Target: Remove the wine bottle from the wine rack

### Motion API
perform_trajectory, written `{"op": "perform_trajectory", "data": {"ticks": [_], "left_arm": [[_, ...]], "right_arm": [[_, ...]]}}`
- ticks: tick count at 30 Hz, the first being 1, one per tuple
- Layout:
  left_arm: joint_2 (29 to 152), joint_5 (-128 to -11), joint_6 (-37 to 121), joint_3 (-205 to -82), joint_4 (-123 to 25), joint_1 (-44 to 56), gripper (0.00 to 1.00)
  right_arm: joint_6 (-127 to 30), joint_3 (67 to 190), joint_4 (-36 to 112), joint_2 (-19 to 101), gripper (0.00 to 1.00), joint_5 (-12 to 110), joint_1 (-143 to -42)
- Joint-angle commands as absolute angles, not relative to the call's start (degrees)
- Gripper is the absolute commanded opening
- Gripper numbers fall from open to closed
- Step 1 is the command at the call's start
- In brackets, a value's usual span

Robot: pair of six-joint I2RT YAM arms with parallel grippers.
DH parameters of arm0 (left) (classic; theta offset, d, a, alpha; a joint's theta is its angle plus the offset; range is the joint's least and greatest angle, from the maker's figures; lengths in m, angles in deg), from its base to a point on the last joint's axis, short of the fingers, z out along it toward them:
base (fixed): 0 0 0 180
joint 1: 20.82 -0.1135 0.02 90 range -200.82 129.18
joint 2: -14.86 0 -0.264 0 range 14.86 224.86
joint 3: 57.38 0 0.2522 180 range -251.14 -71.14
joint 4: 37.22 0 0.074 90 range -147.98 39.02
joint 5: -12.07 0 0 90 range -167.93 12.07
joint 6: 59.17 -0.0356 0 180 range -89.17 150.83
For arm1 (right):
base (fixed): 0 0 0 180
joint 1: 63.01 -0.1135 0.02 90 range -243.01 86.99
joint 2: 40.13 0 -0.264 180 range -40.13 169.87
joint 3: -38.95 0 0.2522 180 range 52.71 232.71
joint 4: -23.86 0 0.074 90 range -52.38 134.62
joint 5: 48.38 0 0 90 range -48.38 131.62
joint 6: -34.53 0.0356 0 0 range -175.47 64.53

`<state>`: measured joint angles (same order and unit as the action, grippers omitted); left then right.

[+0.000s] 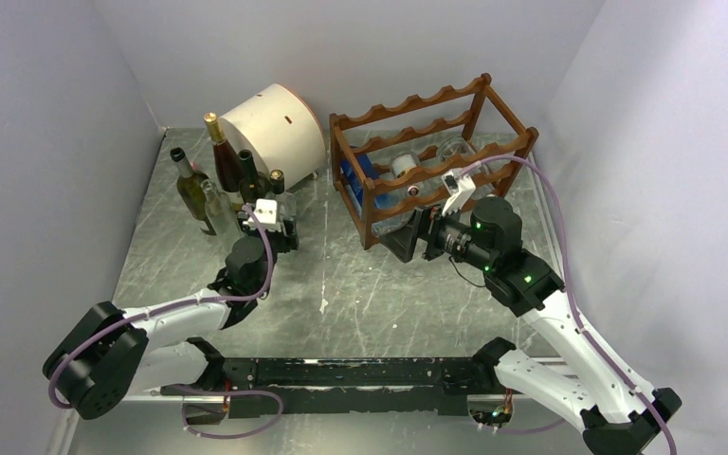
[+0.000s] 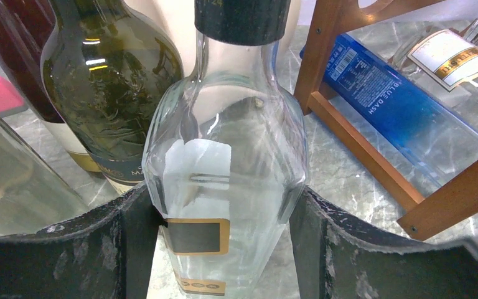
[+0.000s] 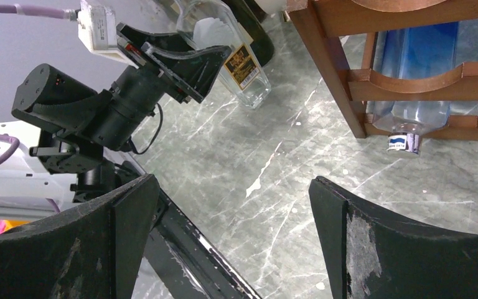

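Note:
My left gripper [image 2: 224, 230] is shut on a clear wine bottle [image 2: 224, 156] with a black cap and gold-edged labels, both fingers pressed against its sides. The bottle stands upright on the table in the right wrist view [image 3: 244, 65], apart from the wine rack [image 1: 431, 156]. In the top view only its cap end [image 1: 278, 182] shows above the left gripper [image 1: 280, 220]. The reddish-brown rack still holds a blue bottle [image 2: 398, 106] and a clear labelled bottle [image 1: 406, 167]. My right gripper [image 3: 233, 237] is open over bare table, just in front of the rack's near left corner [image 1: 409, 237].
Several upright bottles [image 1: 213, 180] stand close to the left of the held one, among them an olive-green one [image 2: 109, 87]. A cream drum [image 1: 275, 128] lies behind them. Grey walls close the back and both sides. A black rail [image 1: 341, 374] runs along the near edge.

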<state>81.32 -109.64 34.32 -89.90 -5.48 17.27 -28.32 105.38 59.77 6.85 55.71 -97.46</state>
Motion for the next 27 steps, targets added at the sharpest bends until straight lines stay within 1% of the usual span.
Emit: {"op": "perform_trajectory", "data": {"ticks": [1,6,7,8,9,10,15,19,27], "left_arm": [[79.4,-110.6,38.7,-91.3,2.3,16.9,0.24],[77.4,-112.6,43.1,-91.4,-4.5,16.9,0.58],[76.8,-112.2,43.6,-91.9,-6.5,16.9,0.7],[76.3,-111.8,44.1,-92.3,-8.4,16.9,0.89],[75.6,-111.3,44.9,-93.0,-10.7,16.9,0.97],[74.9,-110.9,45.9,-93.5,-13.1,16.9,1.0],[68.4,-107.8,49.8,-93.9,-22.3,16.9,1.0],[62.1,-107.9,52.4,-94.6,-30.7,16.9,1.0],[52.8,-105.9,53.3,-102.6,-49.9,16.9,0.99]], "right_arm": [[-29.6,104.7,60.2,6.3,0.96,54.9,-97.3],[-29.5,104.5,60.0,6.7,0.96,55.1,-97.3],[-29.5,104.5,60.0,6.8,0.96,55.1,-97.3],[-29.4,104.5,59.9,6.9,0.96,55.1,-97.3],[-29.4,104.4,59.9,6.9,0.96,55.2,-97.3],[-29.3,104.4,59.9,7.0,0.96,55.2,-97.3],[-29.7,104.2,61.0,7.1,0.96,54.6,-97.4],[-30.6,104.3,63.7,6.9,0.96,52.5,-97.2],[-32.6,104.4,68.1,7.2,0.97,46.7,-97.2]]}}
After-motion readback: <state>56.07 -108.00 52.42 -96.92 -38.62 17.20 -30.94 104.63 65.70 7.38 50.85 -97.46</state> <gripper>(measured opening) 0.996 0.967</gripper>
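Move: Between the left fingers stands the clear black-capped bottle, gripped near its shoulders, its middle about 2 cm below the hand. The green wine bottle is some 4 cm ahead and 6 cm to the left, the uncapped glass bottle about 11 cm left and level, the gold-topped bottle roughly 9 cm ahead and 11 cm left. From the right hand, the clear bottle lies some 11 cm ahead, 25 cm left and 14 cm below. Letting go of the clear bottle among the others, the left hand all but stays put while its fingers open fully, then lifts about 6 cm and draws back about 4 cm from it, its left side rolling down some 15 degrees. Late on, the right hand, empty and open, sinks about 3 cm and eases right. ##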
